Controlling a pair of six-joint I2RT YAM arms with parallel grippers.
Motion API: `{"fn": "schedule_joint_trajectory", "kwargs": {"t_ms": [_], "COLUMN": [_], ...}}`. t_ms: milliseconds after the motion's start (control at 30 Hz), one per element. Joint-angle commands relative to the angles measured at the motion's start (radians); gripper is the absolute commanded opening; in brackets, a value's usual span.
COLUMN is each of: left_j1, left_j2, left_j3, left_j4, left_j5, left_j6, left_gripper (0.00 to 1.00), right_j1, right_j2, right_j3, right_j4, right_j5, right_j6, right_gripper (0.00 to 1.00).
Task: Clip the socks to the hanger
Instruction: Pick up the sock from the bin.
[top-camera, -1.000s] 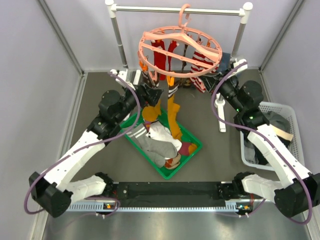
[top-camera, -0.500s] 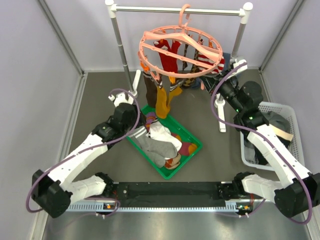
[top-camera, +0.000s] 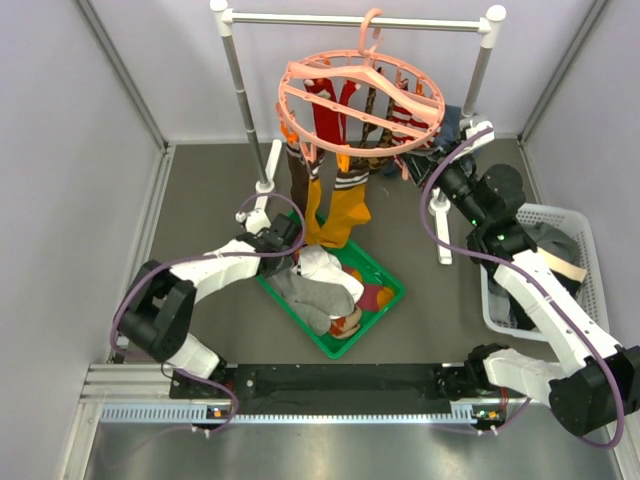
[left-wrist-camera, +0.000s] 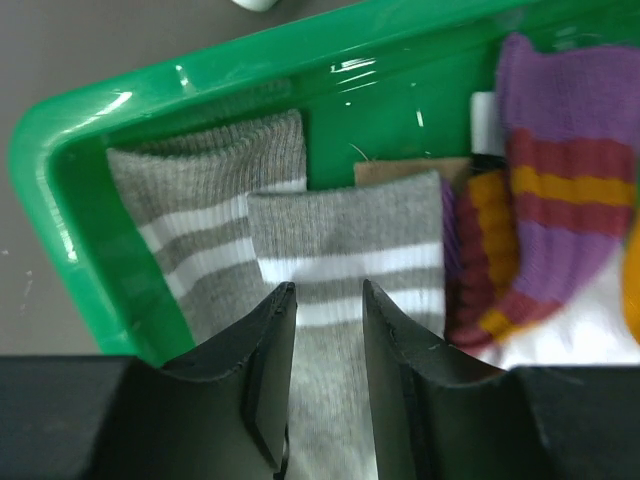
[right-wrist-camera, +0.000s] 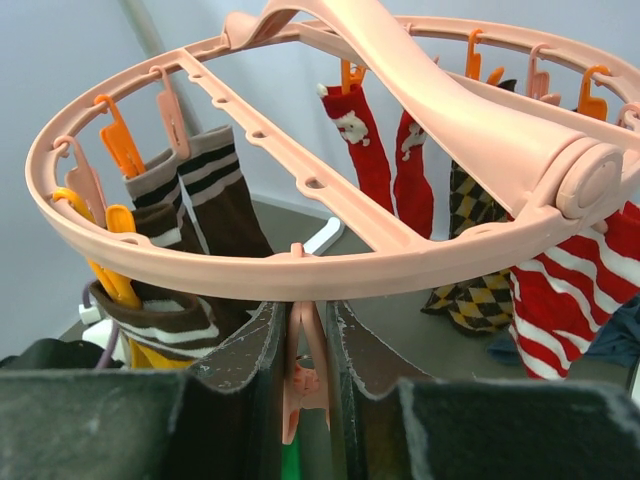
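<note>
The salmon-pink hanger (top-camera: 360, 100) (right-wrist-camera: 300, 262) hangs from the rail with brown striped socks (right-wrist-camera: 215, 200), red socks (right-wrist-camera: 365, 150), red-and-white socks (right-wrist-camera: 560, 300) and mustard socks (top-camera: 340, 215) clipped to it. My right gripper (right-wrist-camera: 305, 305) (top-camera: 437, 163) is shut on a pink clip (right-wrist-camera: 303, 385) under the ring's near rim. My left gripper (left-wrist-camera: 328, 290) (top-camera: 290, 252) is low over the green tray (left-wrist-camera: 60, 190) (top-camera: 388, 297). Its jaws stand a narrow gap apart over a grey sock with white stripes (left-wrist-camera: 345, 230) (top-camera: 300, 290). Whether the pads touch the fabric does not show.
A second grey striped sock (left-wrist-camera: 215, 210), a purple striped sock (left-wrist-camera: 560, 150) and a white sock (top-camera: 325, 265) also lie in the tray. The silver rail (top-camera: 355, 18) stands on white-footed posts (top-camera: 441, 235). A white basket (top-camera: 575, 222) with garments sits at the right.
My left arm has come down from the hanger to the tray, and its jaws have narrowed. The mustard sock now hangs free from the ring. The right arm has not moved.
</note>
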Motion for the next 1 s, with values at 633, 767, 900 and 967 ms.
{"fn": "schedule_joint_trajectory", "kwargs": {"t_ms": [633,767,900,967], "left_j1": [0.006,0.006,0.006,0.005], "left_j2": [-0.081,-0.072,-0.1,-0.149], "left_j3": [0.126,0.129,0.121,0.117], "left_j4": [-0.101,-0.096,-0.09,-0.087], "left_j5": [-0.04,-0.03,-0.028,-0.036], "left_j6": [0.071,0.076,0.077,0.094], "left_gripper": [0.11,0.08,0.0,0.0], "right_j1": [0.013,0.014,0.014,0.013], "right_j2": [-0.017,-0.02,-0.025,-0.025], "right_j3": [-0.018,-0.017,-0.014,-0.012], "right_j4": [-0.02,-0.022,-0.032,-0.034], "right_j5": [0.013,0.014,0.019,0.02], "right_j6": [-0.009,-0.009,-0.017,-0.017], "right_gripper": [0.08,0.08,0.08,0.08]}}
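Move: The cuff of the nearer grey striped sock lies about 2 cm ahead of the left hand and 3 cm below its half-open fingers. At about the same depth, the other grey cuff is 6 cm to the left and 1 cm ahead, the purple sock 5 cm ahead and 6 cm right, and the white sock 10 cm right and 2 cm back. From the right hand the cuff is some 25 cm left, 4 cm back and 36 cm below. The left hand dips about 2 cm, pinches the grey sock's cuff, then lifts it roughly 7 cm. ##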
